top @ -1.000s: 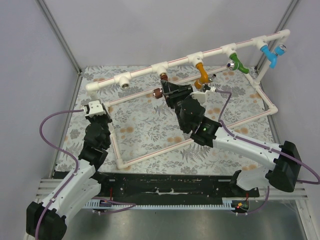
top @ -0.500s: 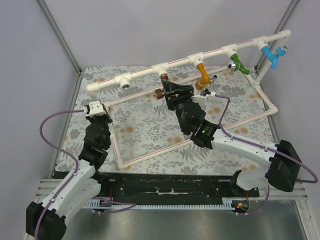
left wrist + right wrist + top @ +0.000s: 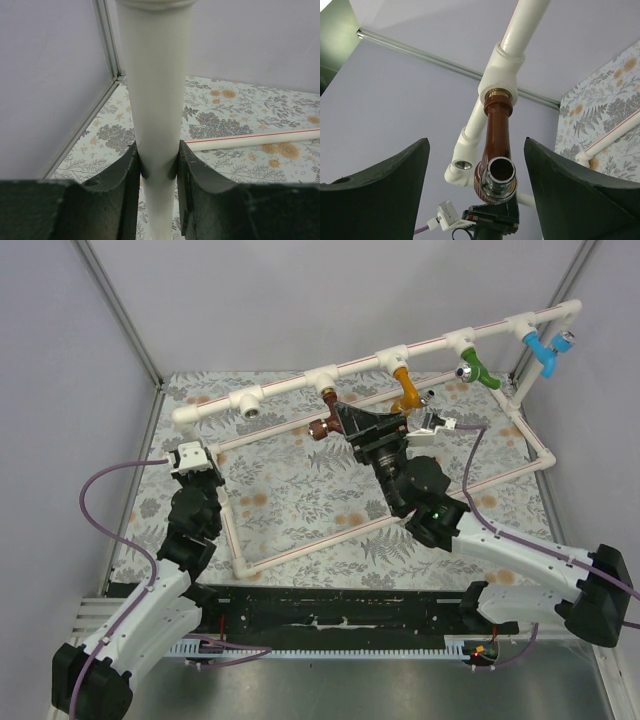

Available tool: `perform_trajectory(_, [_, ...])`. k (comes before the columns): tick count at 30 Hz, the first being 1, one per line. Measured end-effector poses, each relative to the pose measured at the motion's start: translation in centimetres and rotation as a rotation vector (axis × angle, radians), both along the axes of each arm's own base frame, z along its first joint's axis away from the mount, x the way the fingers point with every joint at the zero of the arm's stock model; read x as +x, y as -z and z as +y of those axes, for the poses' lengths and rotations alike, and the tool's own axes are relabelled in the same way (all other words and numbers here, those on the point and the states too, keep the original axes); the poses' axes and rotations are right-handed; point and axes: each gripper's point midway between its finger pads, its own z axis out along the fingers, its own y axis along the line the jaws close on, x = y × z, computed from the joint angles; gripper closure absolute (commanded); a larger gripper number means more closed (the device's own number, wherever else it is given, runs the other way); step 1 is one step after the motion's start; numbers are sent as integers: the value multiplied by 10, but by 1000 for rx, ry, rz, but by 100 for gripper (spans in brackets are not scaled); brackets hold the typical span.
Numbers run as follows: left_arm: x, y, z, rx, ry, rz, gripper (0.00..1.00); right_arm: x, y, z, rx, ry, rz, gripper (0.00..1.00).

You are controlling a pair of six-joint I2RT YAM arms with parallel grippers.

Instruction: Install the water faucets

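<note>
The dark reddish-brown faucet [image 3: 497, 135] hangs from a tee fitting [image 3: 502, 70] on the white top pipe [image 3: 290, 383], silvery end towards me. My right gripper [image 3: 476, 141] is open, one finger on each side of the faucet and clear of it. From above, the right gripper [image 3: 362, 418] sits just right of the brown faucet [image 3: 322, 426]. The orange-yellow faucet [image 3: 404, 390] hangs from the fitting to its right. My left gripper [image 3: 157, 160] is shut on the frame's white upright pipe [image 3: 155, 90] at the left end [image 3: 195, 458].
A green tap [image 3: 477, 370] and a light blue tap [image 3: 543, 346] hang further right on the top pipe. An empty tee fitting [image 3: 248, 402] sits left of the brown faucet. The frame's low pipes [image 3: 300, 550] lie on the floral table.
My right gripper has opened and let go of the brown faucet, and its arm has swung a little to the right. The left arm has not moved.
</note>
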Motion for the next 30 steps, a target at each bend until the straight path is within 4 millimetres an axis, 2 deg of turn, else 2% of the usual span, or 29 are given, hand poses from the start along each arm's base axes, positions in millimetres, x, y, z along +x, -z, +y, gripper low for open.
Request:
perform_trajectory(4, [0, 0, 0, 0, 0, 1, 98, -15, -4, -17, -59, -7, -41, 16])
perform_trajectory(8, [0, 0, 0, 1, 0, 2, 98, -27, -1, -31, -243, -2, -92, 15])
perform_trajectory(12, [0, 1, 0, 1, 0, 2, 98, -37, 4, -51, -537, 28, -172, 15])
perform_trajectory(16, [1, 1, 0, 2, 0, 4, 98, -44, 0, -64, -956, 21, -333, 18])
perform_trajectory(23, [0, 1, 0, 2, 0, 4, 98, -60, -20, -72, -1564, -34, -726, 18])
perform_trajectory(26, [0, 1, 0, 2, 0, 4, 98, -64, -15, -69, -1776, -49, -889, 18])
perform_trajectory(30, [0, 1, 0, 2, 0, 4, 98, -61, -5, -49, -1999, -56, -1072, 18])
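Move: The brown faucet hangs right in front of the right hand, its middle about 3 cm ahead, 2 cm left and 2 cm below, with the open fingers already free on either side. Its tee is some 9 cm ahead and 4 cm left; the orange faucet about 7 cm ahead and 13 cm right; the empty tee about 5 cm ahead and 19 cm left. From the left hand the brown faucet lies roughly 28 cm right, 8 cm ahead and 11 cm higher. With the brown faucet already let go, the right hand backs off it to the right and towards its base, about 9 cm, while the wrist rolls some 120 degrees, its left side going down. The fingers stay wide open, and near the end the hand eases back left about 2 cm and sinks slightly. The left hand keeps its grip on the white upright pipe. ##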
